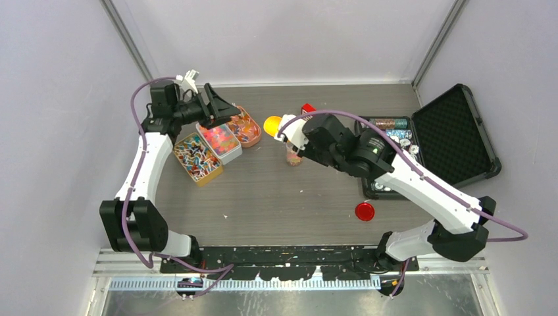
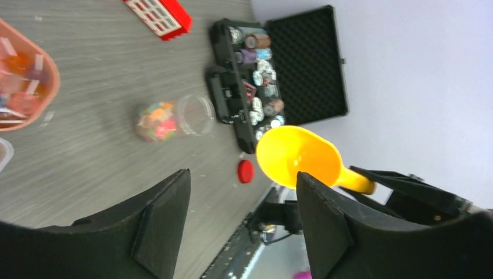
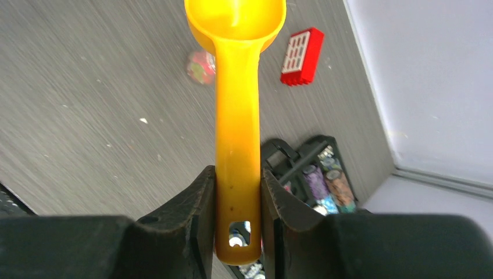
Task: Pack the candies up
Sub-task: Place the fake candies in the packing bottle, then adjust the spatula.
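Observation:
Candies fill three trays at the back left: multicoloured wrapped ones [image 1: 197, 158], red and orange gummies [image 1: 219, 140], and more in an orange tray [image 1: 252, 130]. My left gripper [image 1: 227, 108] hovers over these trays, open, with nothing between its fingers [image 2: 165, 221]. A clear jar [image 1: 294, 157] holding some candies [image 2: 156, 121] stands mid-table. My right gripper [image 3: 238, 232] is shut on the handle of a yellow scoop [image 3: 237, 133]. The scoop's bowl [image 1: 273, 124] hangs between the trays and the jar and looks empty [image 2: 296, 154].
A red jar lid [image 1: 364, 211] lies on the table near the front right. An open black case [image 1: 460, 125] of poker chips [image 1: 389, 124] sits at the right. A small red box [image 1: 308, 108] lies behind the jar. Walls close in on the back and sides.

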Action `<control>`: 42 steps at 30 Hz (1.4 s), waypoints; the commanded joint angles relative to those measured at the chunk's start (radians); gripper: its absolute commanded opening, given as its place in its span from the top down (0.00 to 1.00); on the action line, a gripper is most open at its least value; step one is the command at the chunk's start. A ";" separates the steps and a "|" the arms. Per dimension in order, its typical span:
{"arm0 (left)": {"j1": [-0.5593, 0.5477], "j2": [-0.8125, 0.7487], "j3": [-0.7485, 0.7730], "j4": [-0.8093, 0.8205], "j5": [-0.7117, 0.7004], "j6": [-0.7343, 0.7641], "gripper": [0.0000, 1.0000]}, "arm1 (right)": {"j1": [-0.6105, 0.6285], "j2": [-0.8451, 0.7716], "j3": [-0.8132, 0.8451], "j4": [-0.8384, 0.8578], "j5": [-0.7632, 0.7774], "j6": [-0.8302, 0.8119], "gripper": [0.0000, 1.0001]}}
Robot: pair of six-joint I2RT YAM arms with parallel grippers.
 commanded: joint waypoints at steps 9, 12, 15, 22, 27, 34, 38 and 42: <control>-0.093 0.019 -0.069 0.220 0.204 -0.187 0.36 | -0.051 -0.047 -0.079 0.261 -0.257 0.058 1.00; -0.093 0.023 -0.086 0.208 0.206 -0.181 0.38 | -0.064 -0.051 -0.095 0.289 -0.291 0.067 1.00; -0.093 0.016 -0.094 0.178 0.197 -0.166 0.42 | -0.085 -0.071 -0.126 0.329 -0.324 0.080 1.00; -0.094 -0.023 -0.134 0.175 0.191 -0.204 0.69 | -0.179 -0.180 -0.270 0.488 -0.549 0.097 1.00; -0.094 -0.054 -0.247 0.422 0.216 -0.425 0.94 | -0.246 -0.260 -0.385 0.648 -0.687 0.128 1.00; -0.093 -0.088 -0.383 0.766 0.212 -0.722 1.00 | -0.311 -0.285 -0.458 0.797 -0.825 0.217 0.87; -0.093 -0.114 -0.408 0.782 0.192 -0.741 1.00 | -0.344 -0.294 -0.518 0.954 -0.918 0.315 0.86; -0.094 -0.123 -0.433 0.783 0.179 -0.752 1.00 | -0.357 -0.284 -0.544 1.063 -0.958 0.393 0.87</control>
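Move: From the left gripper, open, the bowl of the yellow scoop is about 13 cm to the right, level fore and aft, and roughly 5 cm lower; from the right gripper, still holding its handle, the bowl is some 11 cm ahead, 14 cm left and 6 cm lower. The packing bottle stands 20 cm right of the left gripper and 22 cm below. The lollipop tray lies 13 cm ahead of that gripper, the gummy box 8 cm ahead and 8 cm left, both about 26 cm down. Bring the left gripper right and back, some 4 cm each way, then ease it down about 2 cm while shutting its fingers on the scoop's front lip. Meanwhile shift the right gripper about 5 cm left, handle still gripped, rolling it some 45 degrees so its left side rises and the bowl swings to the left fingers; raise it slightly at the end. ##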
